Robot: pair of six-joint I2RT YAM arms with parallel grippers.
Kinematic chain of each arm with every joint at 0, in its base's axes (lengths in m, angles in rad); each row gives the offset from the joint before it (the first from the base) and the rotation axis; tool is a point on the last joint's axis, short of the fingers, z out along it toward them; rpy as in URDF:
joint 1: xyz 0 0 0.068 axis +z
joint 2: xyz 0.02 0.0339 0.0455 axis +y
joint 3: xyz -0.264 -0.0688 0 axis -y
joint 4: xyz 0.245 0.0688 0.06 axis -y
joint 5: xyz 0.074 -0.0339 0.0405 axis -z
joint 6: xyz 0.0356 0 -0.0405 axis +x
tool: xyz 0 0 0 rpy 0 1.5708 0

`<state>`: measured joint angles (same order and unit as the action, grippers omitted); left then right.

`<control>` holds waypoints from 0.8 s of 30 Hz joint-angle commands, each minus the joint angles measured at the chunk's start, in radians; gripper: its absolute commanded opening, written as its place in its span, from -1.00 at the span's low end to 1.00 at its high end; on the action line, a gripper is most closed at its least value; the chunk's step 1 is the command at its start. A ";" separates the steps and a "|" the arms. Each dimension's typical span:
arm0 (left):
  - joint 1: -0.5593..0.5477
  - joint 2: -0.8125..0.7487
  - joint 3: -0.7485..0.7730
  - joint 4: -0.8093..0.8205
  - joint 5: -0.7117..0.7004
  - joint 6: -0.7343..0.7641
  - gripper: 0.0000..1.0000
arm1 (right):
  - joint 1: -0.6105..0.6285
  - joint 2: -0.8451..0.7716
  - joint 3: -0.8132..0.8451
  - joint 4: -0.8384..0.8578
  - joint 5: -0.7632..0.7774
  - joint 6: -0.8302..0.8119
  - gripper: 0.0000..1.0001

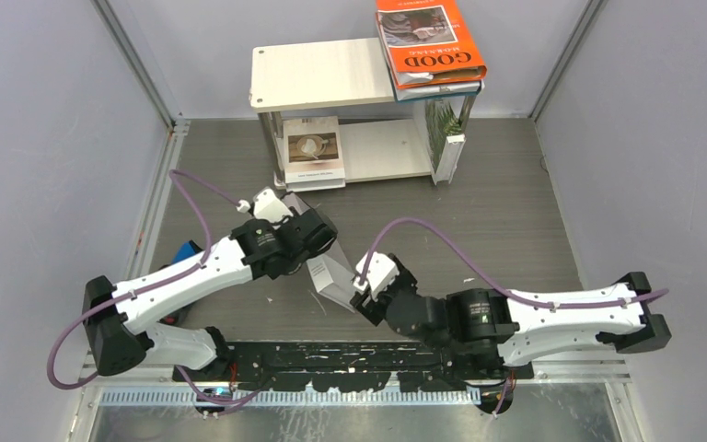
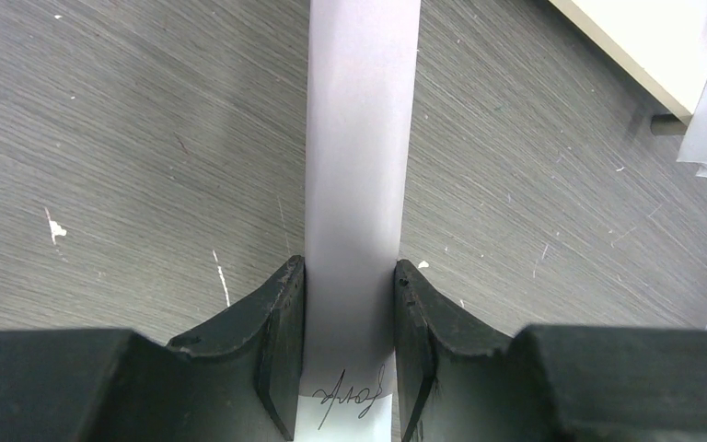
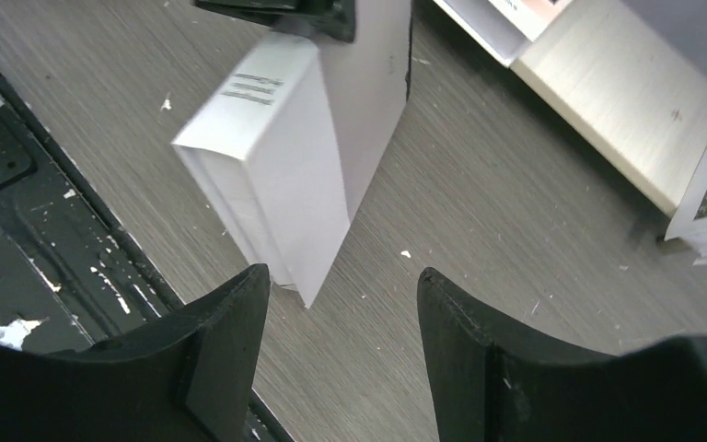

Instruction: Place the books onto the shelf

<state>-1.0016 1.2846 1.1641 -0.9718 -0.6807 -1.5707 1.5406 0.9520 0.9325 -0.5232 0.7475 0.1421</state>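
Note:
My left gripper (image 1: 318, 254) (image 2: 350, 267) is shut on the spine of the plain grey-white book (image 1: 333, 278) (image 2: 364, 138) (image 3: 276, 166). It holds the book on edge, tilted, low over the table in front of the shelf (image 1: 318, 74). My right gripper (image 1: 363, 298) (image 3: 341, 276) stands open just right of that book's lower corner, with nothing between its fingers. The orange "GOOD" book (image 1: 431, 41) lies on the shelf's top right. The beige book with a cup photo (image 1: 311, 152) lies on the lower board. The palm-leaf book (image 1: 444, 138) stands at the shelf's right end.
A small blue object (image 1: 187, 251) lies on the table behind the left arm. The black base rail (image 1: 368, 359) runs along the near edge, close under the held book. Grey walls close in the table at left, right and back.

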 commanded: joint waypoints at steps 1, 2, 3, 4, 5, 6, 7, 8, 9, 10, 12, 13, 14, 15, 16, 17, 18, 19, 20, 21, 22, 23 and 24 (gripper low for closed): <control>-0.003 0.021 0.050 -0.067 -0.027 -0.020 -0.52 | 0.132 0.039 0.009 0.090 0.223 -0.031 0.31; -0.003 0.024 0.056 -0.072 -0.026 -0.020 -0.52 | 0.159 0.051 0.009 0.101 0.237 -0.030 0.32; -0.001 0.028 0.061 -0.075 -0.024 -0.020 -0.52 | 0.187 0.062 0.010 0.112 0.246 -0.029 0.32; -0.002 0.031 0.065 -0.079 -0.022 -0.020 -0.52 | 0.202 0.077 0.014 0.117 0.254 -0.024 0.32; -0.002 0.032 0.069 -0.080 -0.020 -0.020 -0.52 | 0.216 0.091 0.018 0.123 0.260 -0.019 0.33; -0.001 0.033 0.070 -0.080 -0.016 -0.019 -0.52 | 0.228 0.109 0.021 0.129 0.266 -0.018 0.34; -0.001 0.031 0.072 -0.080 -0.014 -0.019 -0.52 | 0.238 0.125 0.023 0.137 0.273 -0.016 0.37; 0.000 0.031 0.073 -0.079 -0.009 -0.017 -0.52 | 0.245 0.140 0.023 0.146 0.276 -0.015 0.39; -0.001 0.030 0.075 -0.080 -0.005 -0.016 -0.52 | 0.248 0.155 0.023 0.153 0.275 -0.013 0.39; 0.000 0.030 0.075 -0.080 -0.001 -0.013 -0.52 | 0.249 0.169 0.022 0.162 0.275 -0.009 0.43; 0.000 0.028 0.078 -0.081 0.009 -0.010 -0.52 | 0.249 0.187 0.014 0.187 0.279 -0.010 0.51; 0.001 0.027 0.078 -0.080 0.015 -0.007 -0.52 | 0.250 0.195 0.011 0.199 0.279 -0.011 0.56; 0.003 0.027 0.080 -0.077 0.022 -0.003 -0.52 | 0.250 0.204 0.010 0.210 0.276 -0.012 0.60; 0.005 0.026 0.081 -0.073 0.032 0.002 -0.51 | 0.250 0.212 0.010 0.218 0.280 -0.013 0.65; 0.005 0.024 0.081 -0.067 0.039 0.007 -0.52 | 0.250 0.225 0.013 0.223 0.282 -0.013 0.68; 0.005 0.023 0.083 -0.063 0.045 0.012 -0.51 | 0.250 0.236 0.015 0.227 0.284 -0.013 0.71; 0.007 0.024 0.085 -0.061 0.051 0.017 -0.51 | 0.250 0.249 0.015 0.237 0.292 -0.017 0.76; 0.007 0.025 0.088 -0.058 0.059 0.020 -0.51 | 0.249 0.257 0.013 0.251 0.294 -0.024 0.80; 0.006 0.024 0.090 -0.056 0.066 0.024 -0.52 | 0.248 0.265 0.011 0.263 0.297 -0.028 0.85; 0.006 0.024 0.092 -0.055 0.073 0.028 -0.51 | 0.246 0.273 0.010 0.274 0.296 -0.033 0.87; 0.006 0.024 0.092 -0.054 0.079 0.030 -0.51 | 0.243 0.280 0.009 0.284 0.292 -0.035 0.88; 0.007 0.022 0.091 -0.053 0.084 0.032 -0.51 | 0.236 0.287 0.011 0.292 0.287 -0.036 0.88; 0.007 0.019 0.090 -0.051 0.089 0.033 -0.51 | 0.225 0.293 0.010 0.295 0.278 -0.033 0.88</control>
<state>-0.9993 1.3159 1.2133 -1.0142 -0.6167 -1.5581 1.7836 1.2331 0.9321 -0.3191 0.9981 0.1135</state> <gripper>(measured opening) 0.358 0.938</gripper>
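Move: The left gripper already holds the grey-and-white book by its upturned spine. The book's middle lies some 4 cm ahead of that hand, 2 cm left and 9 cm below. The coffee book on the lower shelf is about 22 cm ahead, 2 cm left and 11 cm down from the left hand. From the right hand, the book's middle is about 15 cm ahead, 15 cm left and 14 cm down; its near end is roughly 3 cm ahead, 9 cm left and 13 cm down. Swing the right gripper left by about 6 cm and back some 4 to 5 cm, most of the backward part first, then let it sink about 3 cm as it keeps going left, until it faces the near end of the book. Spread its fingers from two-thirds to nearly full opening, without touching yet. Keep the left gripper clamped on the spine, nearly still. ##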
